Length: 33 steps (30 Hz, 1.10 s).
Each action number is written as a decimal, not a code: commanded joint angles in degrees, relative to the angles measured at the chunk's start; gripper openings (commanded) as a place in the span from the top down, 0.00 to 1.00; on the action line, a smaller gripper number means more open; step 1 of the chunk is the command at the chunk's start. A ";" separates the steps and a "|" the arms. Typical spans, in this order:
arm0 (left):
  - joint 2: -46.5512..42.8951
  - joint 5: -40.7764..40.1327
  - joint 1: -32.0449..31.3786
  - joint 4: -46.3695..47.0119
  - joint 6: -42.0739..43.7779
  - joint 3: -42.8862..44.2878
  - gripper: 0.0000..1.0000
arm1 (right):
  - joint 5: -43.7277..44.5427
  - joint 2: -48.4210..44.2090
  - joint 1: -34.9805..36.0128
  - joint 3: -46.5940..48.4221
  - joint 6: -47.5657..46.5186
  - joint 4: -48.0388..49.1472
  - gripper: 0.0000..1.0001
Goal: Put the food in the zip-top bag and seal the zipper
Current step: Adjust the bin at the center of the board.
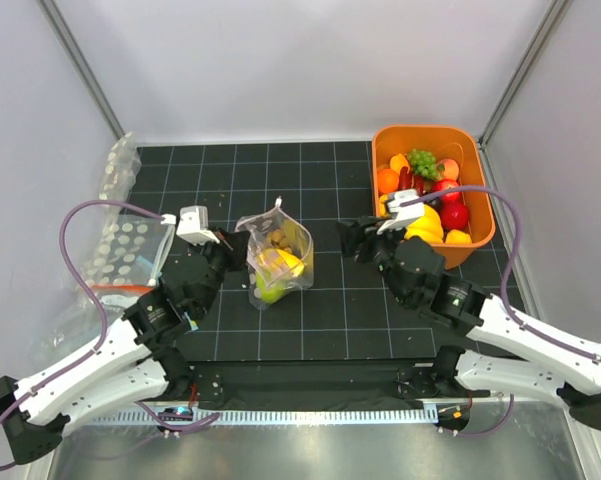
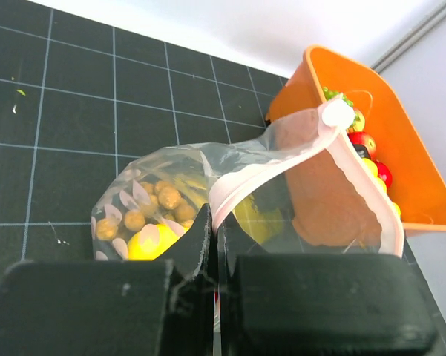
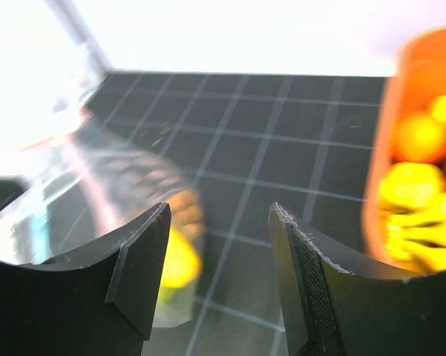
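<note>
The zip-top bag (image 1: 277,256) stands upright mid-table, holding food: a brown nut cluster (image 2: 160,203) and yellow fruit (image 2: 143,245). My left gripper (image 2: 214,216) is shut on the pink zipper (image 2: 267,167) at the bag's left rim; the mouth gapes open beyond it. My right gripper (image 1: 348,238) hovers to the right of the bag, apart from it, jaws open with nothing between them (image 3: 219,222). In the right wrist view the bag (image 3: 126,185) is a blur at the left. More food (image 1: 430,195) fills the orange tub.
The orange tub (image 1: 420,131) sits at the back right, close behind my right arm, and shows in the wrist views (image 2: 423,185) (image 3: 397,89). Spare clear dotted bags (image 1: 125,240) lie along the left edge. Grey walls enclose the black gridded mat (image 1: 330,320).
</note>
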 commanded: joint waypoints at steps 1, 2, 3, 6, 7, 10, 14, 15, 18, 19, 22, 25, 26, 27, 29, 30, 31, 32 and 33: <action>1.72 -3.07 -0.09 0.91 -0.32 2.79 0.99 | 3.71 -2.77 -5.30 1.22 1.55 -2.35 0.38; 2.16 -2.36 -0.09 0.91 -0.50 2.88 0.99 | 2.84 -3.12 -7.15 1.04 2.43 -3.05 0.38; 3.03 -1.83 -0.09 1.26 -0.50 2.62 0.99 | 1.52 -3.56 -9.60 0.96 4.36 -4.37 0.38; 4.00 -0.69 -0.09 3.71 0.20 1.21 0.99 | -2.00 -2.08 -18.31 1.48 7.27 -7.00 0.37; 4.36 -0.51 -0.09 4.42 0.46 0.86 1.00 | -3.14 -0.42 -20.07 1.66 8.50 -7.28 0.37; 5.23 -0.60 -0.09 7.40 2.65 -0.28 0.99 | -5.86 4.58 -26.66 2.62 10.78 -8.07 0.36; 6.55 -0.86 -0.09 10.83 5.38 -1.95 0.99 | -10.87 11.80 -32.91 5.08 13.34 -10.09 0.36; 6.82 -0.69 -0.09 11.45 6.34 -2.22 1.00 | -11.93 13.21 -35.01 5.61 13.86 -10.53 0.36; 7.17 -0.86 -0.09 13.74 7.67 -3.18 1.00 | -14.04 17.69 -38.18 5.61 16.85 -11.32 0.37; 7.17 -0.86 -0.09 13.83 7.67 -3.45 0.99 | -15.09 18.49 -39.15 5.35 17.73 -11.41 0.37; 6.65 -0.34 -0.09 14.18 7.58 -3.97 1.00 | -17.65 20.52 -41.70 4.21 22.29 -11.94 0.39; 5.77 -0.77 -0.09 14.44 7.67 -4.33 1.00 | -13.71 19.29 -42.15 3.24 27.74 -15.53 0.41; 5.77 -0.86 -0.09 14.53 7.67 -4.50 1.00 | -12.30 18.59 -42.15 2.89 29.23 -16.41 0.42; 5.59 -1.03 -0.09 14.71 7.67 -4.59 1.00 | -11.33 16.58 -42.15 1.76 30.73 -16.85 0.42; 5.68 -1.04 -0.17 14.71 7.58 -4.50 1.00 | -8.96 14.55 -42.15 0.78 31.70 -17.12 0.42; 5.68 -1.04 -0.09 14.62 7.58 -4.50 0.99 | -8.17 13.67 -42.15 0.17 32.49 -18.25 0.42; 5.94 -0.95 -0.09 14.53 7.58 -4.42 1.00 | -7.03 11.92 -42.15 -0.01 33.89 -18.87 0.42; 5.94 -0.77 -0.09 14.45 7.58 -4.33 1.00 | -5.80 11.21 -42.15 -0.27 34.17 -19.40 0.42; 5.85 -0.69 -0.09 14.27 7.58 -4.24 0.99 | -5.52 10.50 -42.15 -0.80 34.26 -19.32 0.39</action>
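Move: The bananas lie inside the orange bin about 19 cm to the right of the empty right hand, 10 cm ahead and 21 cm below it. The orange is roughly 21 cm ahead and 12 cm right, and the red apple some 13 cm ahead and 27 cm right, both about as low. The left hand has the bag hanging about 7 cm to its right and 12 cm below; the bananas lie some 10 cm ahead of that hand, 39 cm right and 18 cm lower. The bag stays pinched by its zipper rim in the shut left fingers, which ease it down about 3 cm and a little forward and right. Towards the bananas the open right hand sweeps right about 17 cm, forward and down into the bin area, turning clockwise and tipping fingers-down by some 30 degrees, then slips back a little while still drifting right, fingers open above the banana stems. ##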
